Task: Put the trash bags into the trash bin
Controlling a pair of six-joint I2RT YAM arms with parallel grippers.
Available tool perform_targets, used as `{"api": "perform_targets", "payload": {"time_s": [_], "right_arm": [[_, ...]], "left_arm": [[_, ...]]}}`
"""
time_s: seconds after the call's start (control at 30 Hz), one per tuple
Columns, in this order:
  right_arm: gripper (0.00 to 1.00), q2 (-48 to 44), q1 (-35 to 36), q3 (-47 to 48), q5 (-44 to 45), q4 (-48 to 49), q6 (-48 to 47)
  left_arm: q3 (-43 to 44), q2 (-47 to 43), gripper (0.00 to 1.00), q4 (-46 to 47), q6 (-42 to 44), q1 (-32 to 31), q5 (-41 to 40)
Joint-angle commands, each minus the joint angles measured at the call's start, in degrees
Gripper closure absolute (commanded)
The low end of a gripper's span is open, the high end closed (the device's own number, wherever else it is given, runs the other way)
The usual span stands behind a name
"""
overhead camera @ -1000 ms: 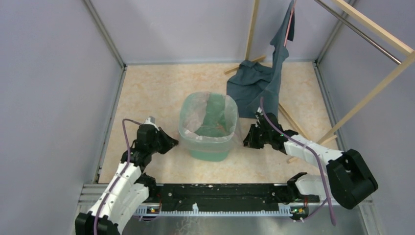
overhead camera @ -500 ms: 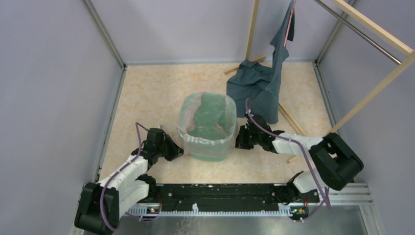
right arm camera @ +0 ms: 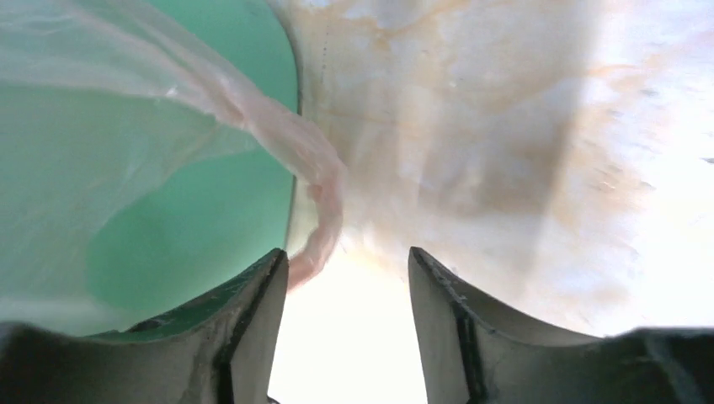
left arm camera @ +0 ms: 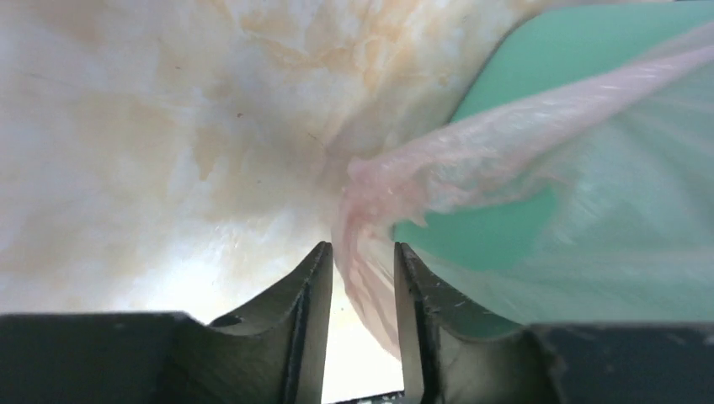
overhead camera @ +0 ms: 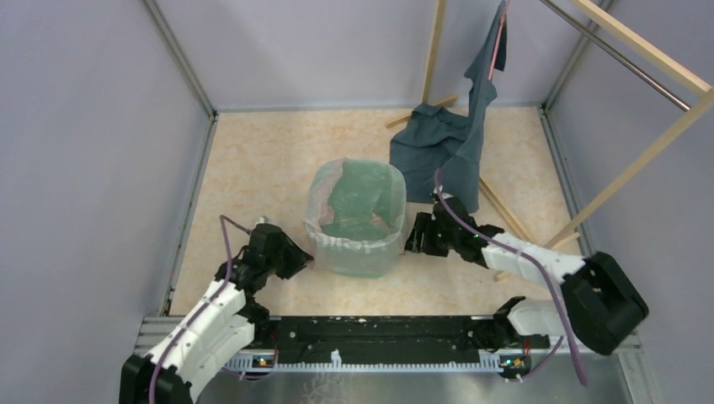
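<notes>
The mint-green trash bin stands mid-floor, lined with the pale-pink trash bag, whose rim is folded over the bin's edge. My left gripper is low at the bin's left side. In the left wrist view my left gripper is open, with a bunched edge of the bag hanging between the fingers beside the bin. My right gripper is at the bin's right side. In the right wrist view my right gripper is open wider, the bag edge touching its left finger, next to the bin.
A dark blue-grey cloth hangs from a wooden rack and spreads on the floor behind the bin's right. Grey walls enclose the marbled floor on three sides.
Both grippers moved in against the bin's sides and lower. The bag's rim came down over the bin's edge. The left gripper then drew back slightly.
</notes>
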Motion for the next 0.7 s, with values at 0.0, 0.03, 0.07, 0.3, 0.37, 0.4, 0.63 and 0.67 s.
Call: {"api": "perform_targets", "payload": {"time_s": [0.0,0.03,0.07,0.3,0.37,0.4,0.63,0.67], "right_arm": [[0.39,-12.42,0.45,6.09,13.04,-19.81,-5.76],[0.36,-15.7,0.46,7.65,14.46,-22.87,-6.35],[0.32,-17.91,0.53,9.29,15.53,-25.58,-6.94],[0.19,-21.6,0.53,24.2,8.3,-32.19,-14.09],[0.16,-20.99,0.54,26.73,4.14,-30.68,-14.64],[0.16,-20.73,0.54,27.57,2.46,-29.7,-14.46],[0.14,-18.2,0.54,31.29,-0.12,-25.46,-12.93],[0.14,-17.33,0.6,31.87,0.46,-25.72,-13.11]], "left_arm": [[8.09,-10.17,0.51,-17.89,-1.96,-0.49,-10.18],[9.76,-13.2,0.47,-19.11,-1.81,-0.65,-10.53],[11.18,-15.91,0.42,-20.33,-1.76,-0.67,-11.14],[24.17,-24.7,0.02,-12.28,16.18,-0.63,-7.79],[27.59,-22.21,0.01,-4.7,23.6,-0.58,1.07],[29.51,-19.97,0.01,-2.42,26.03,-0.61,4.62],[45.15,5.41,0.01,-8.63,37.62,-1.06,13.99],[46.29,7.4,0.01,-9.91,38.71,-1.41,10.91]]}}
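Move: The trash bag lines the trash bin and stands between the hands. Its middle lies about 10 cm to the left hand's right, some 3 cm ahead and 10 cm higher. The bin's middle is in the same place. From the right hand, bag and bin are roughly 11 cm to the left, 3 cm ahead and 10 cm up. The dark cloth on the table lies about 23 cm ahead of the right hand and 6 cm to its right. The bag's pulled-down sides are left alone as both hands come clear and rise beside the bin. The left climbs about 30 cm, swinging slightly outward, then back right towards the bag's mouth, its fingers tilting up some 50 degrees and turning clockwise. The right goes up 22 cm, bowing a little right and back, and tips up less. The already parting fingers open wide. ##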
